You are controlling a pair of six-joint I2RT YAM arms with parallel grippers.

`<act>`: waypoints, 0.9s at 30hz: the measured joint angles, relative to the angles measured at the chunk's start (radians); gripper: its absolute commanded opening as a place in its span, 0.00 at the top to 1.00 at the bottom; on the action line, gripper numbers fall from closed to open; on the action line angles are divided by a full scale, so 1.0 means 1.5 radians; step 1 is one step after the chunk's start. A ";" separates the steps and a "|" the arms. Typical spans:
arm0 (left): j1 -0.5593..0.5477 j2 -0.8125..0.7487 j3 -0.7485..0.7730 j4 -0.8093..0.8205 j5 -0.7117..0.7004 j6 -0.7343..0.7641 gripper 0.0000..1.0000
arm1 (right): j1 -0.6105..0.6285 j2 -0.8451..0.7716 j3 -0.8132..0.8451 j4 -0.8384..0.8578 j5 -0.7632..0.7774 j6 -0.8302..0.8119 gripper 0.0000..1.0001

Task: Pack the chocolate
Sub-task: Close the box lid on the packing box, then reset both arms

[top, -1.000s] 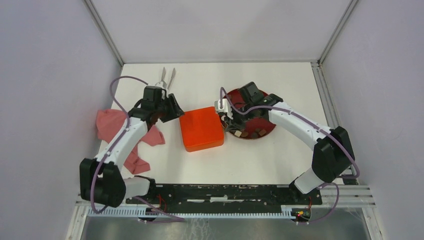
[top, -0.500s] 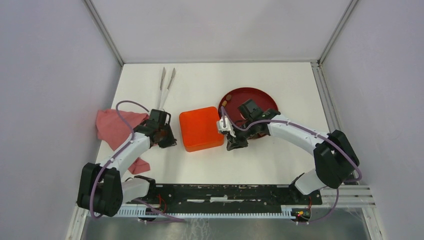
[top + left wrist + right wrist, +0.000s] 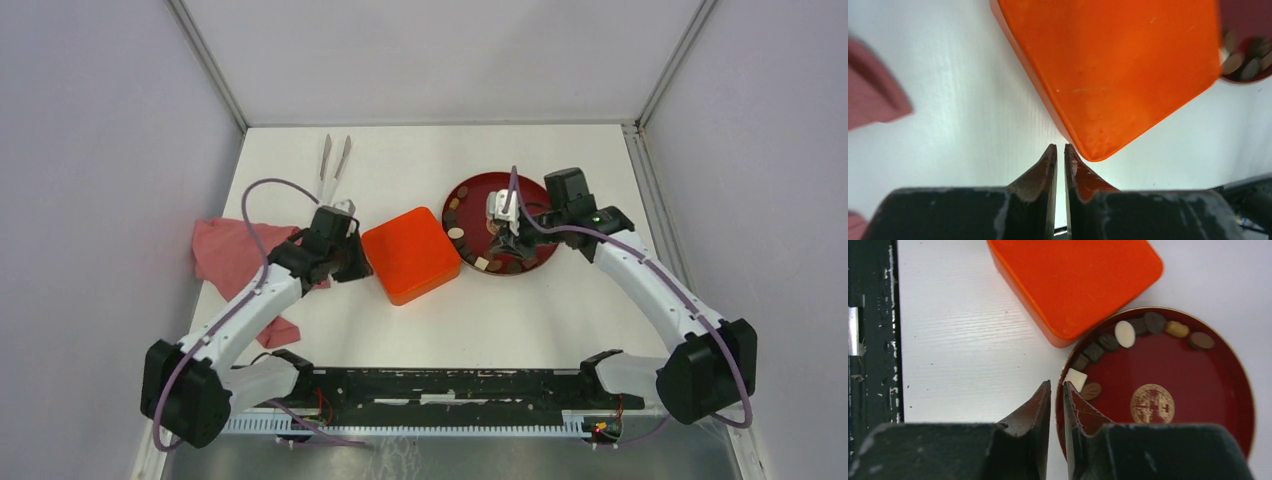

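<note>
The chocolate (image 3: 1124, 333) lies as several small dark, brown and cream pieces along the left rim of the round dark-red plate (image 3: 1198, 390), also seen from above as chocolate (image 3: 456, 233) on the plate (image 3: 535, 215). My right gripper (image 3: 1057, 385) is shut and holds nothing; it hovers over the plate's near-left rim, beside a white square piece (image 3: 1075, 378). The orange box (image 3: 410, 255) sits closed and turned diagonal, left of the plate. My left gripper (image 3: 1058, 147) is shut and empty, with its right finger against a corner of the box (image 3: 1113, 65).
A pink cloth (image 3: 235, 255) lies at the table's left edge, behind the left arm. Metal tongs (image 3: 333, 168) rest at the back left. The box nearly touches the plate's left rim. Grey walls close in the table on three sides.
The left gripper shut and came up against the box's left corner; the box has turned diagonal. The right arm swung from the plate's near-left side to over the plate.
</note>
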 measured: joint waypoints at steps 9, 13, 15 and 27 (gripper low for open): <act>-0.001 -0.218 0.300 -0.125 -0.089 0.090 0.06 | -0.056 -0.055 0.176 -0.035 0.058 0.055 0.12; -0.001 -0.303 0.361 -0.064 -0.055 0.109 0.00 | -0.078 -0.069 0.281 -0.013 0.095 0.104 0.02; -0.001 -0.329 0.377 -0.040 -0.037 0.109 0.00 | -0.086 -0.087 0.300 0.012 0.125 0.150 0.02; -0.001 -0.317 0.423 0.034 0.074 0.063 0.00 | -0.093 -0.098 0.426 0.053 0.192 0.360 0.02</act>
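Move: The box with its lid already on lies some 9 cm right of the left gripper and 4 cm ahead, about 6 cm below. From the left gripper, the pink cloth is about 22 cm left, level fore and aft, and the tongs 24 cm ahead, 7 cm left. From the right gripper, that box is about 17 cm left, 2 cm ahead and 15 cm down; the round tray's middle is some 9 cm ahead, 3 cm right, 17 cm down. Leave the closed box with both empty grippers. Lift the left one steeply, about 40 cm, drawing it back a little late in the rise, and tip its fingers up some 60 degrees towards level. Raise the right one about 30 cm off the tray, swinging it clockwise and tilting the fingers up. Spread both pairs of fingers from nearly shut to wide open on the way. ##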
